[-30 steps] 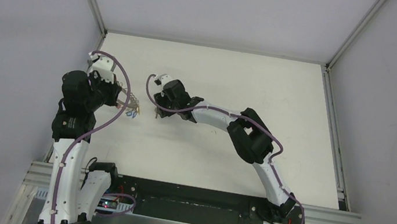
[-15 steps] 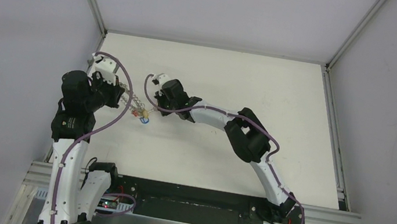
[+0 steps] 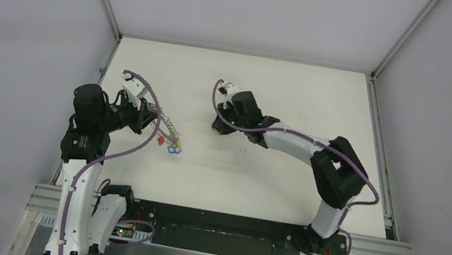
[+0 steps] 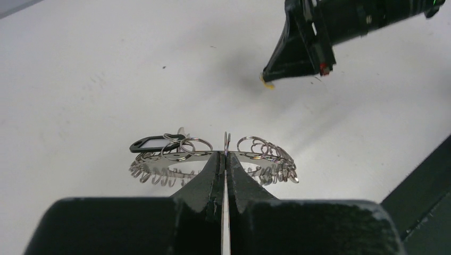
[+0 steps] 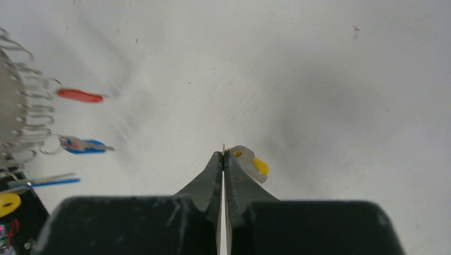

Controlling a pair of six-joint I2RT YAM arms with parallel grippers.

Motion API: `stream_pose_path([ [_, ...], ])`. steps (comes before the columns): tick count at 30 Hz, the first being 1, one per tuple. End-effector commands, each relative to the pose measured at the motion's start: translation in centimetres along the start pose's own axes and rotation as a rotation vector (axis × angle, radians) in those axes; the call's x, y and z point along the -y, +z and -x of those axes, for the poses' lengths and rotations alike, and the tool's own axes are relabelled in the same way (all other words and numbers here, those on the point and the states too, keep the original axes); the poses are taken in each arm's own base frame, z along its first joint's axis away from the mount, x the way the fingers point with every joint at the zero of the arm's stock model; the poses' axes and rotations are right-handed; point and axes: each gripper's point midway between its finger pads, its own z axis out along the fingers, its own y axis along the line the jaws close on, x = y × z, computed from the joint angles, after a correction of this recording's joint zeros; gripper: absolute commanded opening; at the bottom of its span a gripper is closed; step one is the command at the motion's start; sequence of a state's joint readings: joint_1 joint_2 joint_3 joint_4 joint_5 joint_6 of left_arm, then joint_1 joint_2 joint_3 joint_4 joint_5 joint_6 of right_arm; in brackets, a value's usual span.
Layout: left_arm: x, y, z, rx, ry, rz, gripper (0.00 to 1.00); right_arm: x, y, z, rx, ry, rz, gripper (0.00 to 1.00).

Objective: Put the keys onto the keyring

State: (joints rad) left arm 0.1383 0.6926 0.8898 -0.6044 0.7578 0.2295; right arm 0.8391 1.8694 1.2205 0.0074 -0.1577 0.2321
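Note:
My left gripper is shut on the near rim of the keyring, a flat grey metal ring hung with many small wire loops, held steeply tilted above the table. From the ring hang a red key and a blue key; both also show in the top view as keys under the ring. My right gripper is shut on a silver key with a yellow head, which juts right from its tips. That gripper hangs to the right of the ring, apart from it.
A black tag with a white window hangs on the ring's left side. The white table has metal rails along its left and right edges. The black base strip runs along the near edge.
My right gripper closed beside the ring and then drew away to the right with the yellow key. My left gripper swung the ring to the right.

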Motion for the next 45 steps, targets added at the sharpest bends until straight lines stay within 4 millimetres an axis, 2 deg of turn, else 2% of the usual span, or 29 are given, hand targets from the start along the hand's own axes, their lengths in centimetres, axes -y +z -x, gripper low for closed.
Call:
stream_pose_path([
  [1,3.2,0.3,1.5,0.083,0.068,-0.188,0.00,-0.2,-5.3,3.3,0.128,0.094,0.041,0.00],
  [5,4.7,1.3,1.3,0.082,0.074,-0.251,0.00,2.5,-8.8,2.4,0.133,0.119,-0.115,0.00],
  [8,6.3,2.6,1.1,0.065,0.093,-0.296,0.00,3.1,-11.3,2.0,0.139,0.088,-0.139,0.00],
  [15,10.3,6.6,0.7,0.027,0.127,-0.395,0.00,2.9,-16.6,0.0,0.160,0.098,-0.056,0.00],
  [20,13.6,9.0,0.0,0.001,0.207,-0.487,0.00,2.1,-20.3,-2.0,0.126,0.048,-0.029,0.00],
  [25,15.9,10.7,-0.7,-0.002,0.273,-0.551,0.00,-0.3,-23.5,-3.8,0.074,-0.019,0.078,0.00],
  [34,18.4,11.8,-2.0,-0.015,0.348,-0.595,0.00,-5.9,-25.9,-5.6,-0.018,-0.080,0.416,0.00],
  [38,19.3,11.6,-2.2,-0.006,0.388,-0.618,0.00,-6.9,-26.2,-5.4,-0.029,-0.072,0.471,0.00],
  [45,20.3,11.2,-2.2,0.027,0.439,-0.633,0.00,-7.2,-25.6,-3.2,-0.017,0.024,0.460,0.00],
])
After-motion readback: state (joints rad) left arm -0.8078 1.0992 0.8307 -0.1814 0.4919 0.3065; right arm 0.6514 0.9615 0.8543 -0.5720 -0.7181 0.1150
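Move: Some 8 cm back, 13 cm left and 12 cm above the right hand, which already holds the yellow key clear of the table, lies the middle of the keyring. The left hand already grips the keyring's rim; the yellow key is about 7 cm ahead, 16 cm right and 19 cm below that hand. The red key hangs roughly 3 cm back, 1 cm right and 10 cm below the left hand, the blue keys 4 cm back, 5 cm right and 12 cm below. Swinging the keyring some 22 cm to the right while sinking 6 or 7 cm, the left hand turns about 40 degrees clockwise and slows beside the yellow key. The right hand keeps its pinch on that key, first going right and rising, then drawing back about 18 cm with a counter-clockwise turn, ending level with the left hand and just off the keyring's near side. ##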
